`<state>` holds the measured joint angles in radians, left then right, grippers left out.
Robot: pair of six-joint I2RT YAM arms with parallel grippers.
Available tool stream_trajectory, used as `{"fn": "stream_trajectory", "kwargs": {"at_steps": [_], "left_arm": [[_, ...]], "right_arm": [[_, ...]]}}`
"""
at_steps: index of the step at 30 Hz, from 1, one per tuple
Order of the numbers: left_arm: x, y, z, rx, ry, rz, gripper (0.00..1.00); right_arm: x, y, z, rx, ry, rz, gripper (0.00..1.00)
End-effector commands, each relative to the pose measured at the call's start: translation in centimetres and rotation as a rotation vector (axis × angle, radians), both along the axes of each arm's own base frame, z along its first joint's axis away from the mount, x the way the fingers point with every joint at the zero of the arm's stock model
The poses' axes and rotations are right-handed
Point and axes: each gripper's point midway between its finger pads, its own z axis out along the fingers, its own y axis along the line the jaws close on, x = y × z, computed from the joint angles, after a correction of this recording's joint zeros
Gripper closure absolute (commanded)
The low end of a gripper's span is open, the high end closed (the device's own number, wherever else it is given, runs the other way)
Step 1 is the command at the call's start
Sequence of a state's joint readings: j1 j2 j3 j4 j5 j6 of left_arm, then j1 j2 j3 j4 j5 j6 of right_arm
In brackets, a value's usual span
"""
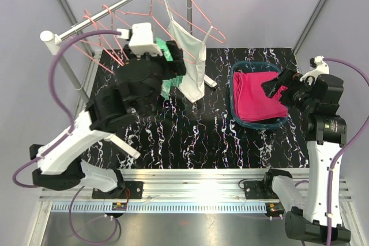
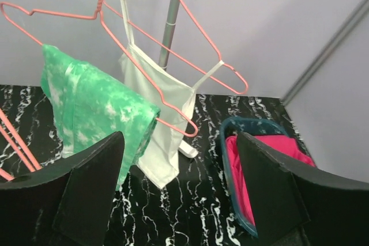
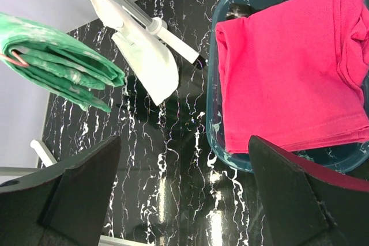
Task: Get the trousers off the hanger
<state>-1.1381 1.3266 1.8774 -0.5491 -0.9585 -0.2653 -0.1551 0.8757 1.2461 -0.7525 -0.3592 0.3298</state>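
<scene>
The mottled green and white trousers point(image 2: 92, 108) hang folded over a pink hanger point(image 2: 173, 116) on the rail; they also show in the top view point(image 1: 168, 87) and the right wrist view point(image 3: 57, 61). My left gripper point(image 1: 173, 67) point(image 2: 181, 194) is open and empty, close beside them. The magenta-pink trousers point(image 1: 259, 99) point(image 3: 288, 67) point(image 2: 294, 145) lie folded in a teal basket point(image 1: 233, 93) point(image 3: 216, 125) point(image 2: 225, 159). My right gripper point(image 1: 275, 86) point(image 3: 184, 200) is open and empty, over the basket's right side. The black speckled trousers are not in view.
A white strappy tank top point(image 1: 193, 67) point(image 2: 161, 125) point(image 3: 147, 61) hangs on another pink hanger between the green trousers and the basket. Several empty pink hangers point(image 1: 104, 38) hang on the metal rail point(image 1: 115, 7). The table top point(image 1: 190, 136) is black marble-patterned.
</scene>
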Motion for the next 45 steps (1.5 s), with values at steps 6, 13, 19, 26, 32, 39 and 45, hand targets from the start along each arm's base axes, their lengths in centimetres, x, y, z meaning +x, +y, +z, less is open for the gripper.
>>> {"fn": "stream_trajectory", "kwargs": {"at_steps": [6, 13, 19, 26, 32, 39, 45], "left_arm": [[6.1, -1.0, 0.3, 0.033, 0.008, 0.173, 0.19], [12.1, -0.9, -2.6, 0.047, 0.049, 0.294, 0.17], [16.7, -1.5, -5.1, 0.046, 0.067, 0.324, 0.18], [21.2, -0.4, -8.6, 0.074, 0.116, 0.38, 0.24], [21.8, 0.4, -10.5, 0.071, 0.147, 0.406, 0.51], [20.4, 1.7, -9.5, -0.002, 0.127, 0.424, 0.9], [18.9, 3.0, -6.6, -0.108, 0.079, 0.438, 1.0]], "right_arm": [[-1.3, 0.7, 1.8, 0.077, -0.066, -0.022, 0.0], [-3.0, 2.4, 2.4, 0.147, -0.12, 0.041, 0.0], [-3.8, 4.4, 1.5, 0.24, -0.099, 0.135, 0.01], [-4.3, 5.2, 0.4, 0.262, -0.079, 0.183, 0.01], [-4.2, 5.3, -0.3, 0.267, -0.076, 0.189, 0.01], [-4.1, 5.4, -0.4, 0.268, -0.072, 0.193, 0.01], [-4.3, 5.5, -0.4, 0.274, -0.076, 0.195, 0.01]]}}
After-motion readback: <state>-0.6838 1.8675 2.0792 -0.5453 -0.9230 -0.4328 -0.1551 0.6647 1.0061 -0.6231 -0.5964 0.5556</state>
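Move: The near wire of the pink hanger that carries the green trousers is about 21 cm ahead of my left hand, 2 cm left and 13 cm below. The trousers' middle is some 20 cm ahead, 5 cm left and 17 cm down. Around them, the white top hangs about 30 cm out from the hand, 4 cm right and 20 cm down, and the empty hangers 12 cm ahead, 22 cm left and 8 cm down. From my right hand, that near wire is about 14 cm ahead, 42 cm left and slightly higher. I reach my left hand forward about 20 cm and down some 13 cm to the hanger holding the green trousers, swinging the fingers about 25 degrees counter-clockwise and tipping them slightly down. The jaws stay wide until I am nearly there, then shut and pinch the pink wire. Meanwhile my empty, open right hand shifts about 5 cm left and 4 cm back, rolling its left side up. ##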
